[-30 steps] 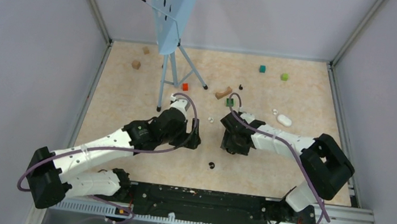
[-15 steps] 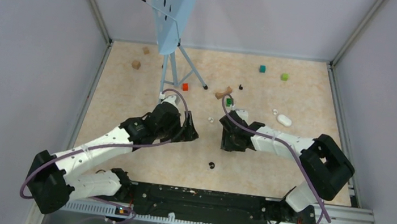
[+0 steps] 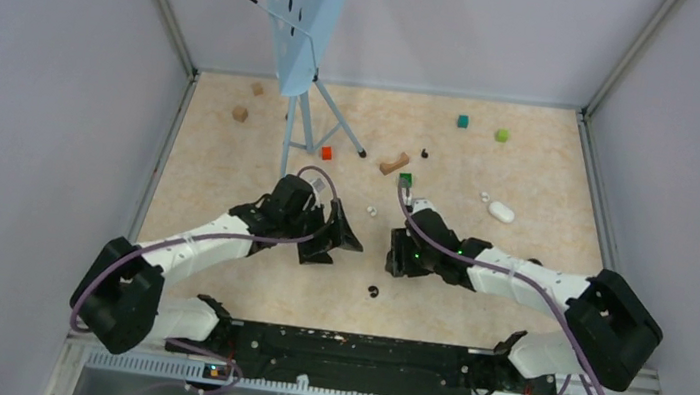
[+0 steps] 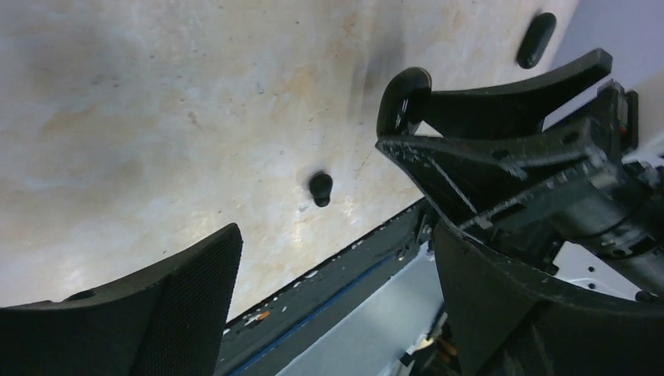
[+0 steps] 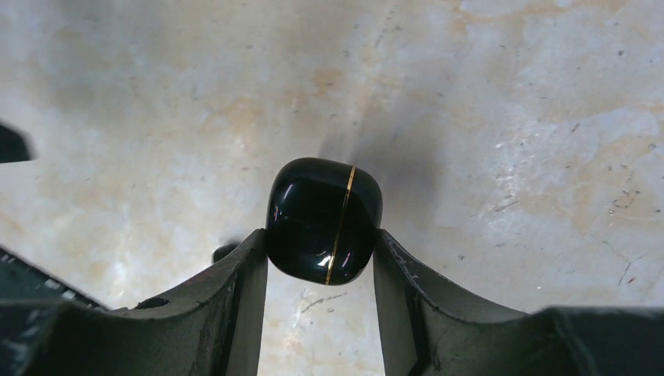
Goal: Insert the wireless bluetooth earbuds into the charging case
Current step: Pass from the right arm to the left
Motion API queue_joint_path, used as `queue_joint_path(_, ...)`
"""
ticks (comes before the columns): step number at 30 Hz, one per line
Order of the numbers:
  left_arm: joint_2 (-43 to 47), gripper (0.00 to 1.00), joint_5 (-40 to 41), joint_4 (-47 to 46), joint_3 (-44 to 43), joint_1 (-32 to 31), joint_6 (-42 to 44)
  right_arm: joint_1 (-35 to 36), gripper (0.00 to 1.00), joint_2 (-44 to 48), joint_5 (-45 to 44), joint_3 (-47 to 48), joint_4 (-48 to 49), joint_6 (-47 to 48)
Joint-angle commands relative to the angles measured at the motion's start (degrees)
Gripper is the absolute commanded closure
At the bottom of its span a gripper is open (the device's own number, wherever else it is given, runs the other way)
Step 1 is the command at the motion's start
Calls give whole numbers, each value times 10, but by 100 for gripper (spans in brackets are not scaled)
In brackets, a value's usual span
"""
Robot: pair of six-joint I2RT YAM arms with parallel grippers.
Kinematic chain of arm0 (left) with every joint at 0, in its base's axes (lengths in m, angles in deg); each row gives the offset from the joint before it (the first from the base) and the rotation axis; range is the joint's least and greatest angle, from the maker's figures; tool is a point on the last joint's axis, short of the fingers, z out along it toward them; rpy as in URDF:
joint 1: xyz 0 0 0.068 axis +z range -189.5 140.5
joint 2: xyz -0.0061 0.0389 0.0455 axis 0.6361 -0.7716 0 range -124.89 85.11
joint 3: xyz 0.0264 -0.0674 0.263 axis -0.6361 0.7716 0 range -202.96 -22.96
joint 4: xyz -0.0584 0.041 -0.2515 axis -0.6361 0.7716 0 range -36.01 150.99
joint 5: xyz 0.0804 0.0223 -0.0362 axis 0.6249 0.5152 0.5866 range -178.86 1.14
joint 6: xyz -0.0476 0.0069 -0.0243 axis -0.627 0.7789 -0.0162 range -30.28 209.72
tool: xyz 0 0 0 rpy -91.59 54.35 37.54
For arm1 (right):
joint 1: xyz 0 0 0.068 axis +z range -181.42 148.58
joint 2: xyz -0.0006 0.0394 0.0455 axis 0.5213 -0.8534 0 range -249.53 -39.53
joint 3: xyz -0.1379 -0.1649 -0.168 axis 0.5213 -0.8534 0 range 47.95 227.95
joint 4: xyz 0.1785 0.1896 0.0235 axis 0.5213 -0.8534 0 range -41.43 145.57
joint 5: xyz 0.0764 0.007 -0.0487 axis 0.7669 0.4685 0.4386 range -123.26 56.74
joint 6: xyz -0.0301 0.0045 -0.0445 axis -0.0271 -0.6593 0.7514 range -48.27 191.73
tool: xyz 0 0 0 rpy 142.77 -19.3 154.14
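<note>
My right gripper point(image 5: 319, 239) is shut on the charging case point(image 5: 322, 211), a glossy black rounded box with a thin gold seam, held just above the table. From above, that gripper point(image 3: 397, 260) is at table centre. My left gripper point(image 3: 345, 241) faces it from the left, open and empty point(image 4: 337, 258). A black earbud point(image 4: 320, 189) lies on the table ahead of the left jaws, seen from above point(image 3: 373, 291) just in front of both grippers. Another black earbud point(image 3: 424, 152) lies far back. Small white earbuds point(image 3: 370, 209) rest between the two arms.
A blue music stand point(image 3: 303, 10) on a tripod stands at the back left. A white case point(image 3: 500, 212) and white bud point(image 3: 484, 196) lie to the right. Red point(image 3: 326, 152), green point(image 3: 406, 178) and wooden point(image 3: 394, 163) blocks are scattered behind; the black base rail point(image 3: 357, 350) runs along the near edge.
The right jaws have narrowed onto the black case, and that gripper has risen slightly. The left gripper has turned and shifted slightly right, staying open.
</note>
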Motion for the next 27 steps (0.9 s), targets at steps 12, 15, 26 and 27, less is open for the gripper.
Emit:
queue_joint_path(12, -151, 17, -174, -329, 22, 14, -138, 36, 62, 130, 75, -39, 72, 45)
queue_joint_path(15, -168, 27, -196, -379, 27, 12, -166, 37, 62, 136, 77, -42, 72, 42)
queue_joint_path(26, -228, 37, -236, -412, -5, -29, -152, 39, 63, 144, 85, -53, 89, 22)
queue_joint_path(27, -231, 40, -238, -420, -4, -31, -157, 39, 63, 143, 84, -53, 90, 22)
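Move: The charging case, already pinched in the right hand's fingers, lies about 10 cm to the left hand's right, roughly level ahead and 5 cm below. From the right hand, the open left gripper it is meant for is 10 cm left and 5 cm up. A dark earbud lies 6 cm back and 3 cm left of the right hand, 3 cm below. Two white earbuds lie some 9 cm ahead of the left hand, 4 cm right, 9 cm below. The left hand, fingers narrowing, reaches about 8 cm right towards the case, which the right raises some 5 cm. ##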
